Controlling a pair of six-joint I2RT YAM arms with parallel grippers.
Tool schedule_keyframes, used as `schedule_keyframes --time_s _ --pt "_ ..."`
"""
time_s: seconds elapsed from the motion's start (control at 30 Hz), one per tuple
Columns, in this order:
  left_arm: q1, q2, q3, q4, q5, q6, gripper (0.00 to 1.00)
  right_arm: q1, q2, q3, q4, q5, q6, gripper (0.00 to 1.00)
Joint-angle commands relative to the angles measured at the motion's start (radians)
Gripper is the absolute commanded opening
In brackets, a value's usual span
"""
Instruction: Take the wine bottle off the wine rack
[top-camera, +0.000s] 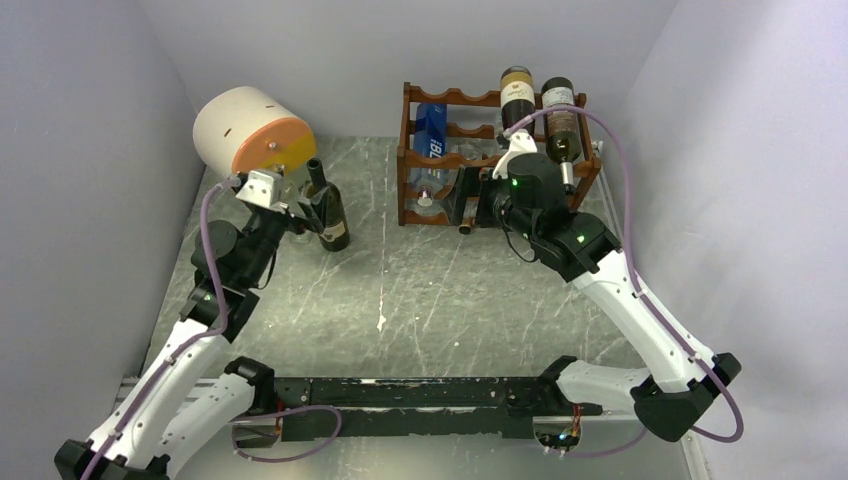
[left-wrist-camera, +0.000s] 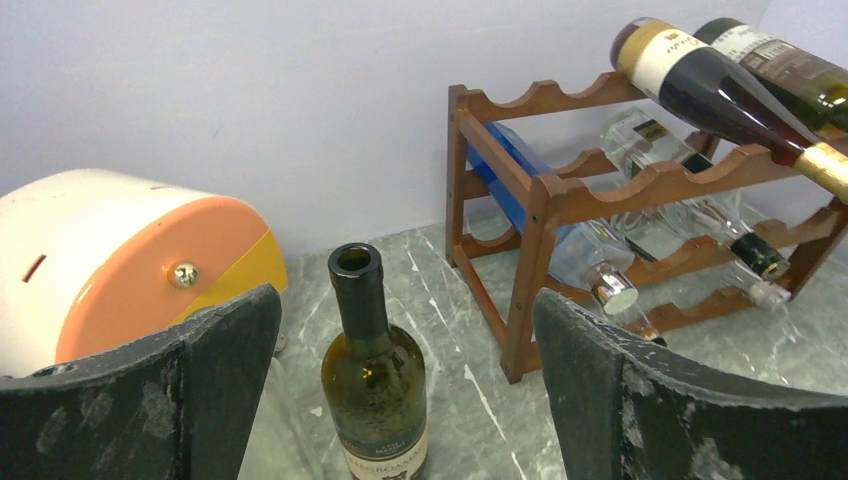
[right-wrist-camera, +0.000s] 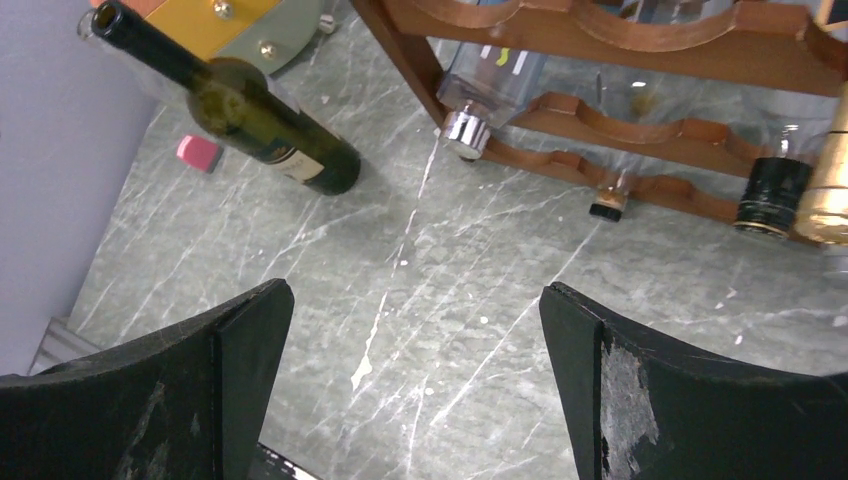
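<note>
A dark green wine bottle (top-camera: 330, 215) stands upright and uncorked on the marble table, left of the reddish-brown wine rack (top-camera: 408, 160). My left gripper (top-camera: 312, 212) is open just short of it. In the left wrist view the bottle (left-wrist-camera: 375, 390) stands free beyond the spread fingers of that gripper (left-wrist-camera: 405, 300), touching neither. Two more wine bottles (top-camera: 517, 95) (top-camera: 560, 118) lie on the rack's top tier. My right gripper (top-camera: 472, 208) hangs open and empty in front of the rack's lower tiers, and in its own view this gripper (right-wrist-camera: 415, 292) has only bare table under it.
A cream and orange rounded box (top-camera: 250, 128) stands at the back left behind the bottle. A blue bottle (top-camera: 430, 130) and clear bottles (left-wrist-camera: 650, 140) lie in the rack. A small pink block (right-wrist-camera: 198, 153) lies near the standing bottle. Walls close in on three sides.
</note>
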Motion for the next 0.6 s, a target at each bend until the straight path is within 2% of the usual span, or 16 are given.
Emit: schedule_keyframes --time_s 0.0,0.2,0.37,0.57 --pt "0.005 -0.057 0.03 -0.094 0.103 0.08 0.99 -0.001 -0.006 0.061 -0.054 0.1 -0.038 1.0" --pt "0.005 -0.126 0.038 -0.125 0.201 0.138 0.96 -0.002 0.034 0.14 -0.157 0.263 -0.075 1.0" --pt "0.005 -0.199 -0.025 -0.125 0.202 0.137 0.95 -0.018 0.136 0.247 -0.238 0.408 -0.106 1.0" --pt "0.005 -0.238 -0.049 -0.126 0.207 0.123 0.95 -0.153 0.236 0.337 -0.219 0.296 -0.145 1.0"
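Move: The gold-necked wine bottle on the rack's top row lies about 23 cm ahead of my open right hand, 12 cm to its right and 5 cm lower. From that hand, the dark wine bottle beside it is also about 23 cm ahead, 21 cm to the right and at the same height; the blue bottle, lower in the rack, is about 21 cm ahead, 7 cm left and 16 cm down. From my left hand the gold-necked bottle is roughly 21 cm ahead, 46 cm right and 8 cm below. I swing my open right hand to the right and then increasingly forward, some 8 to 9 cm in all, towards the gold-necked bottle, rising a couple of centimetres as I go. The wrist turns clockwise and rolls its left side down, each by roughly 15 to 20 degrees. My left hand, also open, backs about 6 cm away from the standing bottle. ##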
